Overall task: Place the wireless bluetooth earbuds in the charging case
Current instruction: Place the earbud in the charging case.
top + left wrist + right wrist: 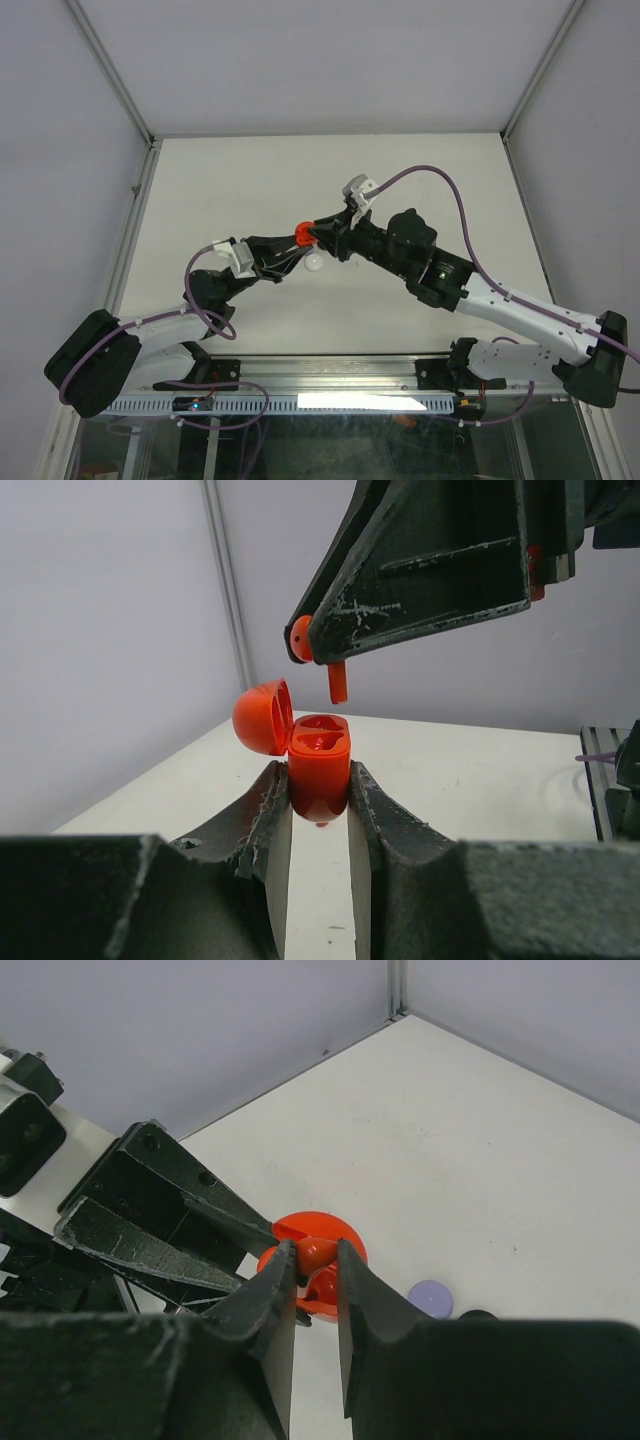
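My left gripper (320, 780) is shut on the body of a red charging case (320, 765), held upright with its domed lid (262, 717) swung open to the left. Just above the case hangs a red earbud (338, 683), stem pointing down and not touching it. My right gripper (318, 1255) is shut on that earbud (322, 1252), with the open case (345, 1232) right beneath it. From the top view both grippers meet over the table's middle at the red case (303, 233).
A white round case (314, 263) lies on the table just under the two grippers. A lavender disc (431, 1298) and a black piece (478, 1314) lie on the table to the right of my right fingers. Grey walls enclose the white table (420, 180).
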Controlling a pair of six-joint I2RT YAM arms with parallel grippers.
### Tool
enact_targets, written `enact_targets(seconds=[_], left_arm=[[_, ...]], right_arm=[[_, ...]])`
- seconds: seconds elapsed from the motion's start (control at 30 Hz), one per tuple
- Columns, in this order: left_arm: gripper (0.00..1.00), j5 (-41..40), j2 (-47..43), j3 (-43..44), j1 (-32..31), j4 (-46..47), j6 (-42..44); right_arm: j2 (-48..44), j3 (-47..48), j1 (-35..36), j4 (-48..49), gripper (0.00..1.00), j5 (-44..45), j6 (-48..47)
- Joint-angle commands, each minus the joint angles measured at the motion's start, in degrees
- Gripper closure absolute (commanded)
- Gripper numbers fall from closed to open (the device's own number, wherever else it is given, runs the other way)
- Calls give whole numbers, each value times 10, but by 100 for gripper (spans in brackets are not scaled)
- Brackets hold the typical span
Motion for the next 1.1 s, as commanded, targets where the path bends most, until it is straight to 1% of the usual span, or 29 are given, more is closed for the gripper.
enact_targets(seconds=[0.0,0.3,0.47,0.57,0.8,0.97,1.07], left_arm=[[100,16,1,16,-5,40,-14],[100,2,1,15,-5,48,-21],[100,-5,6,16,-5,54,-27],[100,-15,6,13,-5,63,-34],[100,-39,4,7,-4,70,-49],[100,-44,1,0,-5,55,-45],[100,-58,-1,-17,-4,49,-41]], right_arm=[[9,-3,2,42,86,2,5],[10,-7,2,34,86,0,8],[19,-1,2,25,83,-14,12],[24,-3,2,24,81,-3,14],[33,2,3,14,71,10,16],[29,14,3,5,55,24,19],[17,18,2,-2,47,43,15]])
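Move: The right hand holds the red earbud stem-down over the open red charging case, whose middle lies about 4 cm below it, 1 cm to its left and level ahead. The left hand already has the case in its fingertips, 1 cm to its right and 1 cm above. On the table some 29 cm below the right hand, the white case is 8 cm ahead, 0 cm sideways. The purple case is 12 cm ahead, 2 cm left; the black case 13 cm ahead, 2 cm right. The earbud's stem enters the case's farther-out socket as the right hand sinks about 2.5 cm, easing a centimetre to its left and pausing partway down. Over the last stretch its fingers spread to roughly twice their gap, letting go of the bud. The left hand keeps its grip on the case, almost still. ##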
